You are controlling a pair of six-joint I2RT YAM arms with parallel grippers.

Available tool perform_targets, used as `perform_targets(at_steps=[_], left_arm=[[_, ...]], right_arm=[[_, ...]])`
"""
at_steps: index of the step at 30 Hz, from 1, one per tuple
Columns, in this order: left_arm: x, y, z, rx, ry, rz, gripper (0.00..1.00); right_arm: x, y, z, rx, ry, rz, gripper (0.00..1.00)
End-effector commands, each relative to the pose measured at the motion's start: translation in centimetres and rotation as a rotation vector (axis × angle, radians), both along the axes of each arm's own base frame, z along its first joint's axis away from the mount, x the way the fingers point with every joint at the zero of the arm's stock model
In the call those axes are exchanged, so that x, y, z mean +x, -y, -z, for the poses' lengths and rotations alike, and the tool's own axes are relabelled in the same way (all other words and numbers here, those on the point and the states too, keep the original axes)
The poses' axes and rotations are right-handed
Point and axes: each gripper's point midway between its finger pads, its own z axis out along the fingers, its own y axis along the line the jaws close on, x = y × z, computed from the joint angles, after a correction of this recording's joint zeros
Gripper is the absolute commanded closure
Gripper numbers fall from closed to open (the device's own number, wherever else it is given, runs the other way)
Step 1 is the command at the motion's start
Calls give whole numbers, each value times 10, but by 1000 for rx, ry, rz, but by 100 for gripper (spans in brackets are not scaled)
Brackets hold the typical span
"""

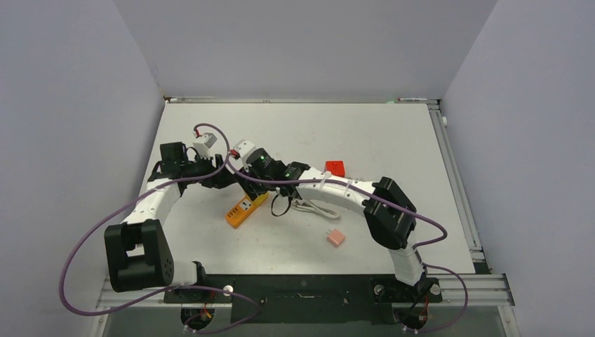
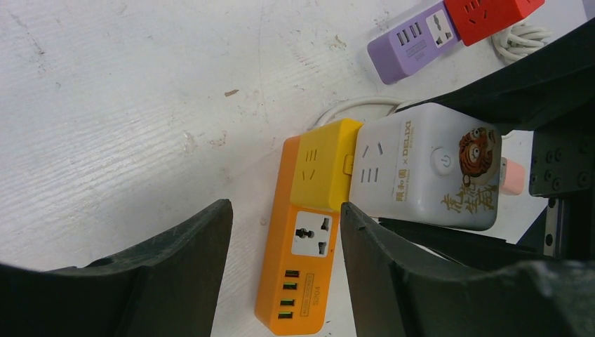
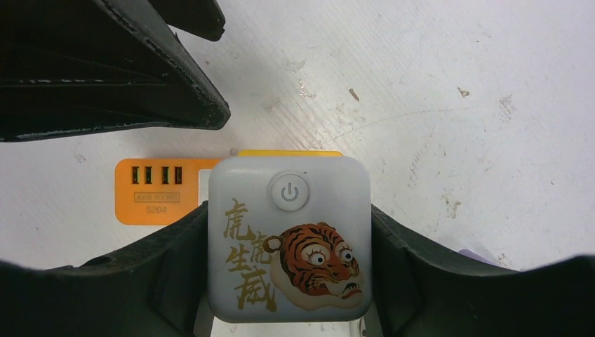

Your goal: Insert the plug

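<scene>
The plug is a white cube (image 3: 289, 239) with a tiger picture and a round power button. My right gripper (image 3: 289, 217) is shut on it, one finger on each side. In the right wrist view the cube hangs over the yellow end (image 3: 288, 152) of the orange power strip (image 3: 158, 189). In the left wrist view the white cube (image 2: 421, 165) lies against the yellow socket block (image 2: 323, 165). My left gripper (image 2: 286, 210) is open and straddles the orange strip (image 2: 302, 274); its right finger (image 2: 393, 267) is at the strip's edge and its left finger (image 2: 175, 267) stands apart.
A purple power strip (image 2: 414, 45) joined to a red cube (image 2: 487, 14) lies further back beside a coiled white cable (image 2: 523, 38). A pink cube (image 1: 336, 237) sits on the table in front of the right arm. Both wrists crowd together over the orange strip (image 1: 242, 208).
</scene>
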Motion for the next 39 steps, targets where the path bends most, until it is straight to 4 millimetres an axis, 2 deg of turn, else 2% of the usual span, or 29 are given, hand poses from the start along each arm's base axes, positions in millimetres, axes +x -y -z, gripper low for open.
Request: perform_targets(at_steps=[1, 8, 11, 16, 26, 31, 36, 39], left_arm=[[9, 2, -29, -16, 93, 18, 46], [8, 0, -30, -13, 93, 12, 46], [9, -2, -32, -12, 97, 7, 46], [10, 0, -36, -19, 97, 11, 46], [10, 1, -40, -33, 100, 13, 46], [11, 9, -61, -95, 117, 14, 46], [11, 24, -88, -135, 177, 38, 44], [11, 35, -96, -148, 191, 63, 43]], right_arm=[[-58, 72, 124, -355, -268, -22, 95], [-59, 79, 127, -285, -228, 19, 95], [-53, 80, 130, -271, -190, 44, 95], [-59, 84, 148, -296, -218, 27, 95], [-75, 111, 173, -341, -253, 33, 95], [-76, 110, 178, -330, -255, 42, 95], [-68, 97, 164, -313, -233, 26, 95], [-65, 93, 159, -307, -226, 22, 95]])
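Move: The right hand still grips the white plug, already set on top of the yellow plug, whose middle is about 6 cm straight below that hand. The orange strip's middle lies some 3 cm left, 3 cm back and 10 cm below; the purple strip about 16 cm right, 5 cm ahead and 11 cm below. From the left hand, the yellow plug is roughly 7 cm right, 3 cm back and 6 cm below. Right hand presses the white plug down about 1.5 cm, tilting fingers 12 degrees up; left rises 5 cm. ##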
